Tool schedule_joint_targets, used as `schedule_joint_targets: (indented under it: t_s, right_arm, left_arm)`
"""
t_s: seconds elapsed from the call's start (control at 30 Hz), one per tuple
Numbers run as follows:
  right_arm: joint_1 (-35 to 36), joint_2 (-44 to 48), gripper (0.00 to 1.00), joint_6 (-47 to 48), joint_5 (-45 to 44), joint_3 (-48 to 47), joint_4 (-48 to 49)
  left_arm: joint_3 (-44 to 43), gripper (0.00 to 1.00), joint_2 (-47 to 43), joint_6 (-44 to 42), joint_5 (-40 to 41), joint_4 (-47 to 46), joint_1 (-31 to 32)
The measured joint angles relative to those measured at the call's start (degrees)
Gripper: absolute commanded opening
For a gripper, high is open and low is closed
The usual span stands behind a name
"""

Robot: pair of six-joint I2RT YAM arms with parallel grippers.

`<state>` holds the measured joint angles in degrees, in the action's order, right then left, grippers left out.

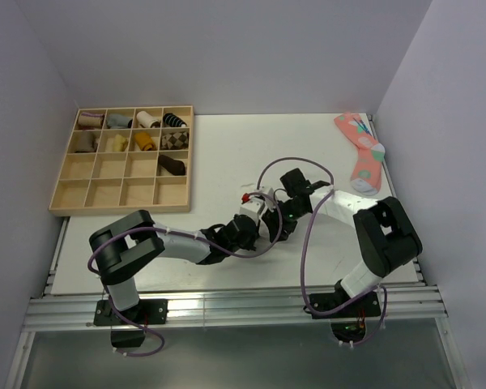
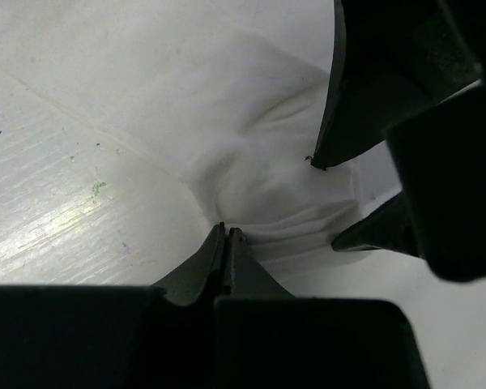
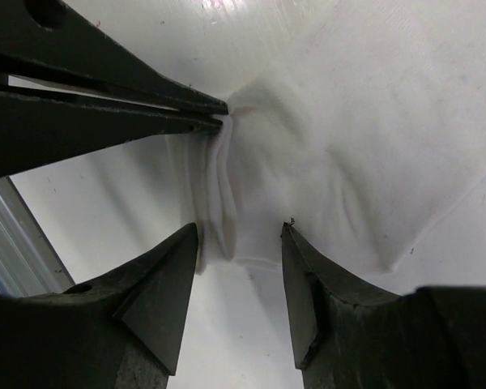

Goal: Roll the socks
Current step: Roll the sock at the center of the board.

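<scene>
The white socks (image 2: 251, 121) lie flat and creased on the white table. My left gripper (image 2: 227, 232) is shut, its tips pinching a gathered fold at the socks' edge. In the right wrist view the socks (image 3: 348, 138) spread away to the upper right. There my right gripper (image 3: 240, 232) stands open and straddles the folded edge, just opposite the left fingers (image 3: 146, 113). Both grippers meet at the table's middle in the top view, left gripper (image 1: 249, 225) and right gripper (image 1: 269, 227), with the arms hiding most of the socks.
A wooden compartment tray (image 1: 73, 190) stands at the back left with several sock rolls (image 1: 150, 120) in its far rows. A coral-pink dotted sock (image 1: 360, 154) lies at the back right. A metal rail (image 1: 227, 312) runs along the near edge.
</scene>
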<state>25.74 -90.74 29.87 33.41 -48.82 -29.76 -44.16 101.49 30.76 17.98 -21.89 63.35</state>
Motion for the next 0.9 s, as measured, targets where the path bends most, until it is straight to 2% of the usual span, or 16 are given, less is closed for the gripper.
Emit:
schedule_joint_targets:
  t_s: [0.17, 0.3, 0.4, 0.77, 0.9]
  right_arm:
    - [0.0, -0.1, 0.54, 0.1, -0.7, 0.0, -1.3]
    - [0.0, -0.1, 0.45, 0.1, -0.9, 0.0, -1.7]
    - [0.0, -0.2, 0.44, 0.4, -0.8, -0.2, -2.7]
    - [-0.3, -4.3, 0.16, 1.4, 0.3, -4.0, -7.4]
    - [-1.3, -8.0, 0.13, 0.0, 0.5, -6.3, -9.0]
  left_arm:
    - [-0.2, 0.0, 0.3, 0.1, 0.0, -0.2, 0.0]
    - [-0.3, 0.0, 0.4, 0.2, 0.1, -0.2, 0.1]
    - [-0.3, 0.0, 0.4, 0.2, 0.1, -0.2, 0.1]
    - [-0.3, 0.0, 0.3, 0.6, 0.2, -0.3, 0.1]
    - [0.4, 0.02, 0.3, 1.4, 0.4, -1.5, 0.1]
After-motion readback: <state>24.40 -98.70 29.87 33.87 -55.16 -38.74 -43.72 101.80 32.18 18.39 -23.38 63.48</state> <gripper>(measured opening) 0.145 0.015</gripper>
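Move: The free right-hand end of the white sock's folded edge lies almost under the right hand's half-open fingers, about 1 cm back and 1 cm lower. The unfolded sock stretches on from there, its middle some 8 cm ahead and 4 cm left of the hand. The coral sock is roughly 28 cm ahead and 30 cm right. The left hand pinches the fold's other end, with that free end about 4 cm back and 5 cm right of it, at about its own height. The right hand eases about 1 cm back and to its right over the free end of the fold, then closes its half-open fingers most of the way and sinks about 1 cm, its fingertips swinging some 10 degrees back towards the base, so that they pinch the folded layers. The left hand stays put at the other end of the fold, fingers still shut on the cloth as an anchor. ##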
